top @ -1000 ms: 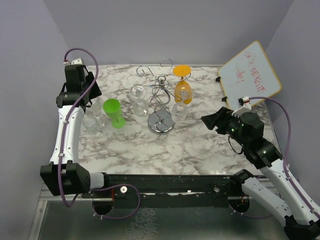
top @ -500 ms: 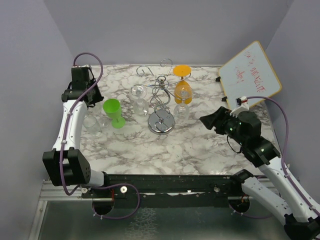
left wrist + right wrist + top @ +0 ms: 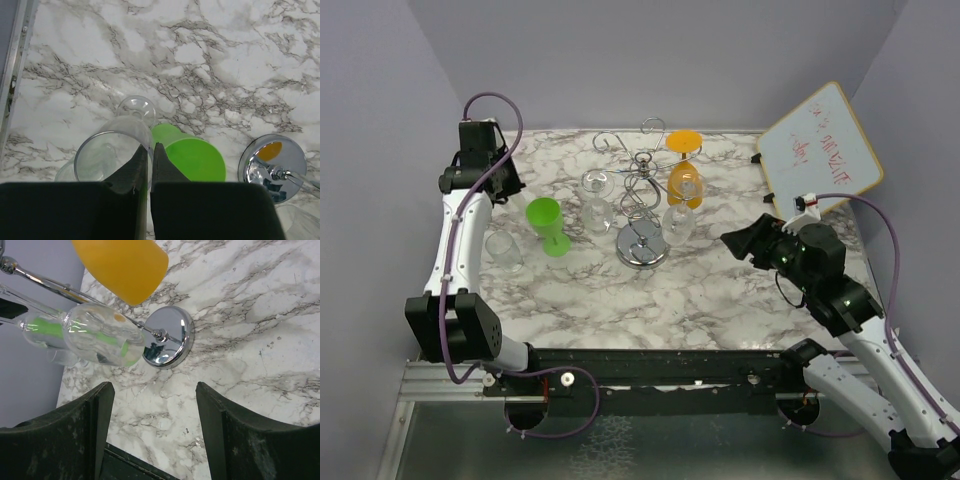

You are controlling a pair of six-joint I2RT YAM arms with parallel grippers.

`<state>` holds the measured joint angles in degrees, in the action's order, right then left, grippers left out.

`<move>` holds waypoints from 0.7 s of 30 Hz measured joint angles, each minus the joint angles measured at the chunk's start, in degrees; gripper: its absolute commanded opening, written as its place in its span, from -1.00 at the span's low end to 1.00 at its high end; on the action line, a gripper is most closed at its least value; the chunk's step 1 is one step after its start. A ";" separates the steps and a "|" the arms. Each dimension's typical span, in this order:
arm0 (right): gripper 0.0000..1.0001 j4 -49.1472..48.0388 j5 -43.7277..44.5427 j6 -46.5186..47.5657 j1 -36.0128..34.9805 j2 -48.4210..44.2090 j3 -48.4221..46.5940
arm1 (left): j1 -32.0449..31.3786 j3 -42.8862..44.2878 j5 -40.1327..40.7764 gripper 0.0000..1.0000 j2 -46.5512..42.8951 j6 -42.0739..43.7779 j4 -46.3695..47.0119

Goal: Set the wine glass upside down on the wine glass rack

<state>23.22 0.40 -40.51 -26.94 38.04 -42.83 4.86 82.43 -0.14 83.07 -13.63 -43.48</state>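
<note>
A clear wine glass (image 3: 503, 248) stands upright at the table's left, beside a green one (image 3: 546, 222). My left gripper (image 3: 503, 185) is above and behind them. In the left wrist view its jaws (image 3: 150, 150) are shut on the clear glass's rim (image 3: 112, 150); the green glass (image 3: 192, 157) lies below. The chrome wine glass rack (image 3: 640, 185) stands mid-table on its mirrored base (image 3: 642, 246). An orange glass (image 3: 685, 182) and a clear glass (image 3: 678, 222) hang from it upside down. My right gripper (image 3: 732, 243) is open and empty right of the rack.
Another clear glass (image 3: 597, 195) hangs upside down from the rack's left side. A small whiteboard (image 3: 823, 145) leans at the back right. In the right wrist view the rack base (image 3: 170, 337), hanging clear glass (image 3: 100, 332) and orange glass (image 3: 122, 265) lie ahead of my open gripper (image 3: 153, 390).
My left gripper's jaws have closed from about half open, and the left arm has shifted a little toward the back. The clear glass in my left gripper has moved; the other glasses and the right arm have stayed put.
</note>
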 measured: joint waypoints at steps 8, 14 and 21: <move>0.43 -0.31 0.00 -0.02 0.00 0.17 0.00 | -1.70 6.67 0.50 -1.00 -0.33 0.37 -0.90; 0.42 -1.03 0.00 -0.02 0.00 1.09 0.00 | -3.23 13.42 0.00 -1.00 -3.34 -0.81 -1.66; 0.42 -1.31 -0.02 -0.02 0.00 1.70 -0.76 | -3.50 24.68 -5.11 -1.00 -8.20 -3.82 -0.68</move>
<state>21.91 0.38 -40.53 -26.94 39.75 -43.59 1.37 107.11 -5.26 74.87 -17.45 -44.16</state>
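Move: The left hand already pinches the clear wine glass by its rim, foot downward. The rack's empty back-left hook lies about 18 cm to its right, 1 cm back and 15 cm above. The clear glass already hanging on the rack is some 17 cm right, 9 cm back and 8 cm up. On the table, the green glass stands about 6 cm right, 4 cm back and 10 cm below. From the right hand the empty hook is roughly 15 cm ahead, 24 cm left and 13 cm up. Upward, slowly at first and then fast, the left hand carries the clear wine glass some 23 cm away from the table, drifting about 4 cm left towards the end. The wrist tips up by about 30 degrees, swinging the foot of the glass forward, while the shut fingers keep their pinch on the rim. ##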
